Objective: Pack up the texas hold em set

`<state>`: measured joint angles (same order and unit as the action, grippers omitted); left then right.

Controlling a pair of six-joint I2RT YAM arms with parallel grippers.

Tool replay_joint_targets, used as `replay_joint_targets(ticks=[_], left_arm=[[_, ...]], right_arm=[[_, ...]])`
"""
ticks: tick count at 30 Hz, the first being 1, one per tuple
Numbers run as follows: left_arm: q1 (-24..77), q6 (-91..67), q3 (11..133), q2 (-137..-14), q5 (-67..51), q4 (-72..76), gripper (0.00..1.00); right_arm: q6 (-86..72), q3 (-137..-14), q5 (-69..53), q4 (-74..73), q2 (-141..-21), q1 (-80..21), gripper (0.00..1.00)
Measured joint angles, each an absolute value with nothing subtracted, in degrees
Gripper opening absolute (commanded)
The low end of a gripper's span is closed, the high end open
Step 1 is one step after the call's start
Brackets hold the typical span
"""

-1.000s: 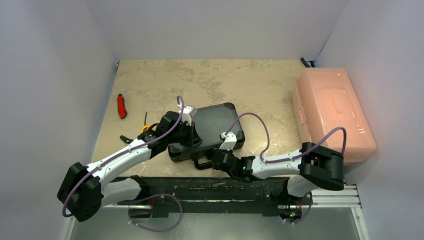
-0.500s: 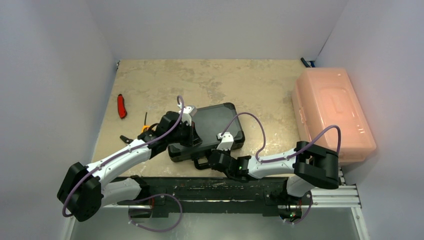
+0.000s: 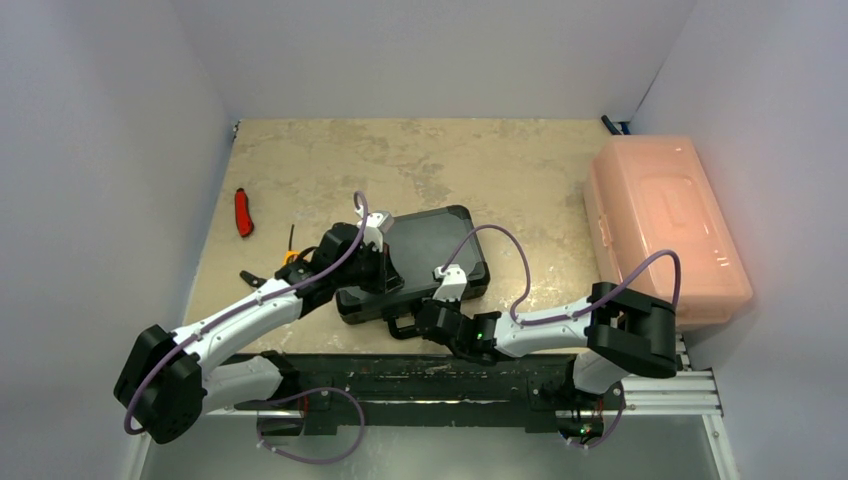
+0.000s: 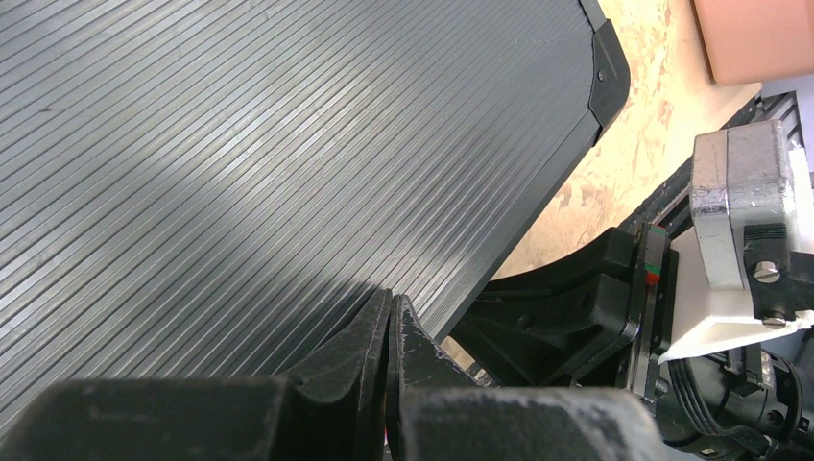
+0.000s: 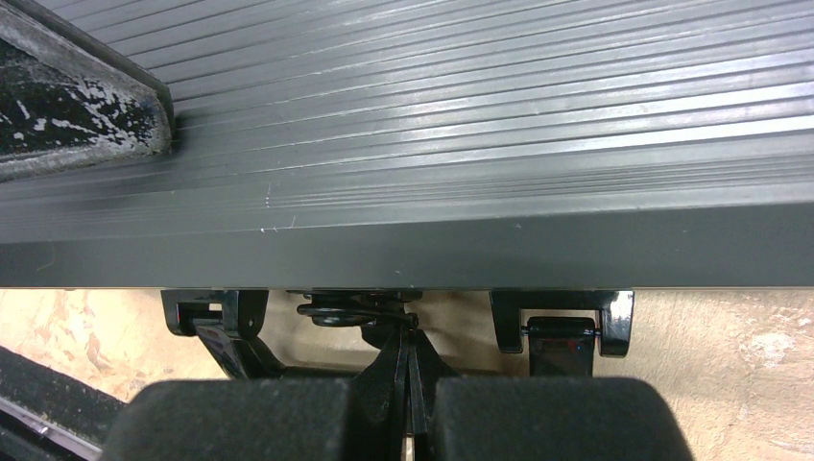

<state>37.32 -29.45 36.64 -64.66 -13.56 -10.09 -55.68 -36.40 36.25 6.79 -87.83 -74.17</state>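
The texas hold em set shows only as its black ribbed case (image 3: 432, 245), lying closed in the middle of the table. My left gripper (image 3: 386, 283) is shut, and its tips (image 4: 391, 309) rest on the lid (image 4: 240, 144) near the front edge. My right gripper (image 3: 420, 314) is also shut and sits low against the case's front side. Its tips (image 5: 411, 334) are at a small black ring under the lid rim (image 5: 432, 240), between the two mounts of the case's handle. Whether they touch the ring I cannot tell.
A translucent pink bin (image 3: 665, 225) stands closed at the right edge. A red-handled tool (image 3: 243, 212), a thin black tool (image 3: 292, 238) and an orange-and-black tool (image 3: 268, 270) lie left of the case. The black base rail (image 3: 430, 375) runs along the near edge.
My right gripper slid a little to the left along the case's front side, then stopped. The left arm and the case have not moved.
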Motion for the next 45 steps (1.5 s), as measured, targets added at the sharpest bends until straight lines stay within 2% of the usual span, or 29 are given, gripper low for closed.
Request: replay_joint_targets(ticks=[19,22,26,33,40,43,45], left_arm=[[37.32,-29.47,36.64,-63.33,-12.05,-12.03,0.01],[37.32,-29.47,36.64,-62.7,-11.46,-12.95,0.07],[37.32,-29.43,36.64,-60.9,-10.35,-15.14,0.26],[37.54,-29.45,36.75,-56.66,-8.45,-20.01,0.48],[37.65,-29.43,37.19,-52.6,-5.19,-25.36,0.65],[37.63,-29.36,37.32,-50.17,-2.81,-28.42,0.71],[37.63,-29.28,37.6,-48.29,-0.86,-30.48,0.75]], right_arm=[[-55.29,-37.65,36.75,5.21,-88.84,-74.52,0.0],[-54.89,-37.65,36.75,5.32,-88.88,-74.52,0.0],[-54.06,-37.67,36.77,5.39,-88.86,-74.59,0.0],[-53.47,-37.69,36.45,4.62,-88.01,-74.5,0.18],[-52.53,-37.58,36.58,2.83,-81.28,-74.19,0.31],[-51.83,-37.56,36.97,1.8,-76.9,-74.19,0.43],[-51.24,-37.58,37.6,0.84,-74.02,-74.19,0.56]])
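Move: The closed case's front-left corner lies about 10 cm to the left of the left fingertips and 4 cm back towards the base, some 3 cm lower; the case's middle is 5 cm ahead of them and 2 cm to the right. For the right gripper, the front clasp is right at its fingertips, about 1 cm to the left. The handle is about 3 cm back and 1 cm left of the right tips, slightly lower, and the case's middle is 9 cm ahead and 1 cm left. Keep the shut right fingers pressing at the front clasp at first, then lift them straight up about 7 cm off it, opening them not quite halfway. Meanwhile ease the left fingertips off the lid and bring them about 6 cm left, slightly back and up, towards the case's front-left corner, spreading them wide and turning the wrist some 10 degrees counter-clockwise. ##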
